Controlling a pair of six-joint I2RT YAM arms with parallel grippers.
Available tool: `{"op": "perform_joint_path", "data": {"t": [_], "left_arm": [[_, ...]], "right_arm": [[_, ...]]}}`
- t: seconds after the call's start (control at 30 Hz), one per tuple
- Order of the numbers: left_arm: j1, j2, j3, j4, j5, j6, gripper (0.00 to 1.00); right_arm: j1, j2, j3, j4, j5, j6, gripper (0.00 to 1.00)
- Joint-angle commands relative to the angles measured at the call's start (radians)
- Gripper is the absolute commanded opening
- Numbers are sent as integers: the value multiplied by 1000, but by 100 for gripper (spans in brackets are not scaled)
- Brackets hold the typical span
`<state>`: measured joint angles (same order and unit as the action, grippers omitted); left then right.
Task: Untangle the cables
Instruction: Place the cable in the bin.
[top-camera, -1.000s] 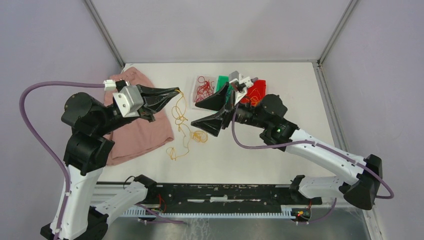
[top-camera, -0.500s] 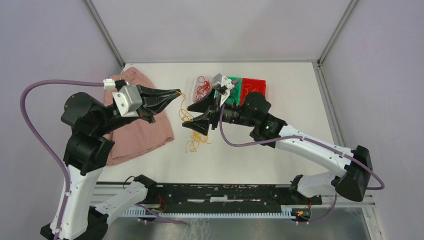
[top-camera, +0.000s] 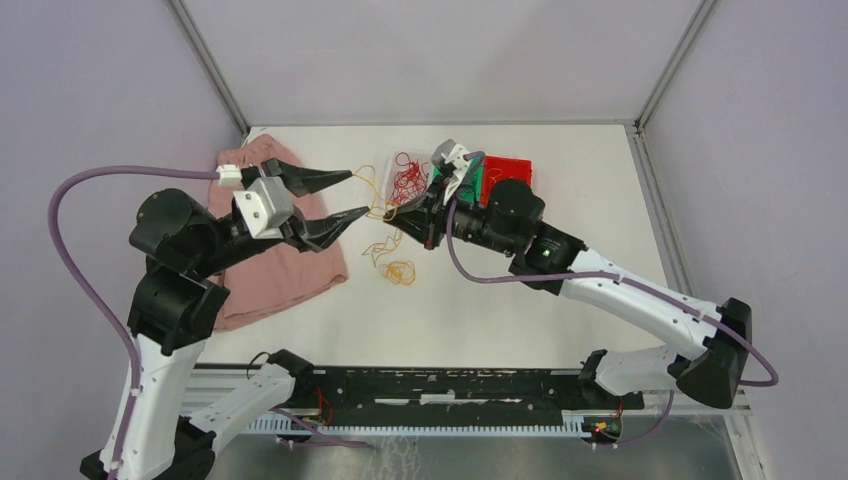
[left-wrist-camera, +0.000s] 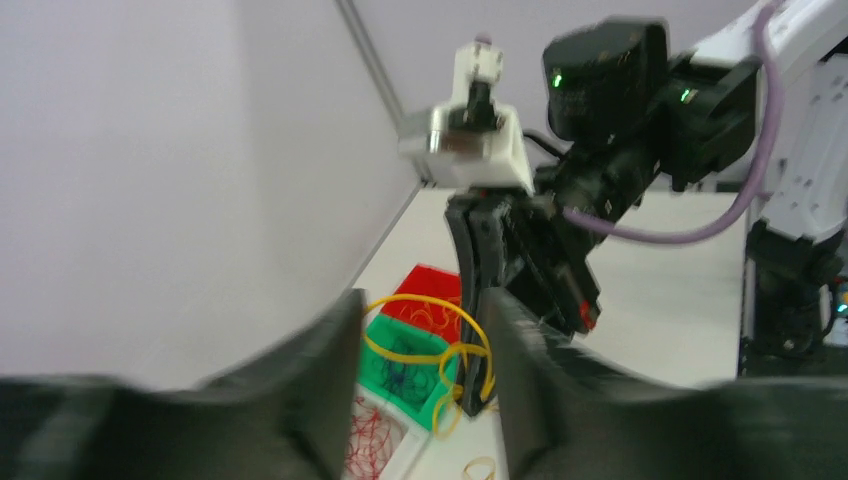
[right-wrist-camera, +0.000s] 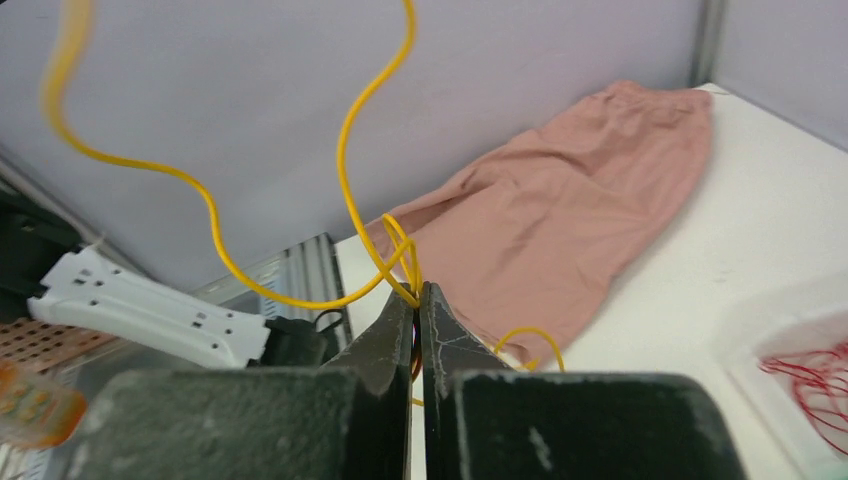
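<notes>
A yellow cable (top-camera: 378, 205) hangs between the two grippers, and its lower end hangs above another yellow cable on the white table. My right gripper (top-camera: 394, 213) is shut on it; in the right wrist view the tips (right-wrist-camera: 418, 291) pinch the yellow cable (right-wrist-camera: 350, 130), which loops upward. My left gripper (top-camera: 357, 193) stands open just left of it. In the left wrist view a loop of the yellow cable (left-wrist-camera: 420, 355) lies between the spread fingers (left-wrist-camera: 322, 370), touching the left one. Red cables (top-camera: 405, 175) fill a white tray; dark cables (left-wrist-camera: 400, 375) lie in a green tray.
A pink cloth (top-camera: 280, 265) lies on the table under the left arm. A green tray (top-camera: 472, 182) and a red tray (top-camera: 510, 170) sit behind the right wrist at the back. Grey walls close in the table on three sides.
My left gripper has opened and let go of the yellow cable. My right gripper has moved left toward it and shut on the cable, which now hangs higher off the table.
</notes>
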<state>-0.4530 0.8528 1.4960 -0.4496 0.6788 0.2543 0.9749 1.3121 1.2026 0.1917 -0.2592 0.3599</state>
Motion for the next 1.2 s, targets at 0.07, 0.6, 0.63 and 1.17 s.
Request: {"op": "perform_joint_path", "data": {"t": [0.07,0.6,0.63,1.17], "left_arm": [[2,-8,-73,-180,-131,187,86],[3,12,-123,-313,-196,230,99],[3,6,-123,-313,-196,232,99],[2,-5,-121,-305,-204,241,99]], "right_arm": [[-125,-103,51,-312,333,-128,1],[-456,155,120,-344,878,-309,1],[-463,182,131,-324,887,-323,1],[-524,510,378,-370,931,-207,0]]}}
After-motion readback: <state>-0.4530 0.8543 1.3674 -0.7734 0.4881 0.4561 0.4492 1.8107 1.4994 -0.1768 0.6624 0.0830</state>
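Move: The red bin's middle lies about 25 cm ahead of the right hand, 23 cm to its right and some 36 cm below. The green bin sits about 11 cm left of the red one, and the white bin is straight ahead of the hand by roughly 26 cm. From the left hand, the small yellow coil on the table is about 10 cm ahead, 1 cm right and 50 cm below; the red bin is 28 cm ahead and 25 cm right. Still pinching the yellow cable in shut fingers, the right hand carries it forward and right about 40 cm to the red bin, sinking some 17 cm, while its wrist swings about 75 degrees clockwise to point forward and somewhat down. The left fingers, already parting, spread wide and leave the cable; that hand drops about 12 cm and edges forward, then waits. ##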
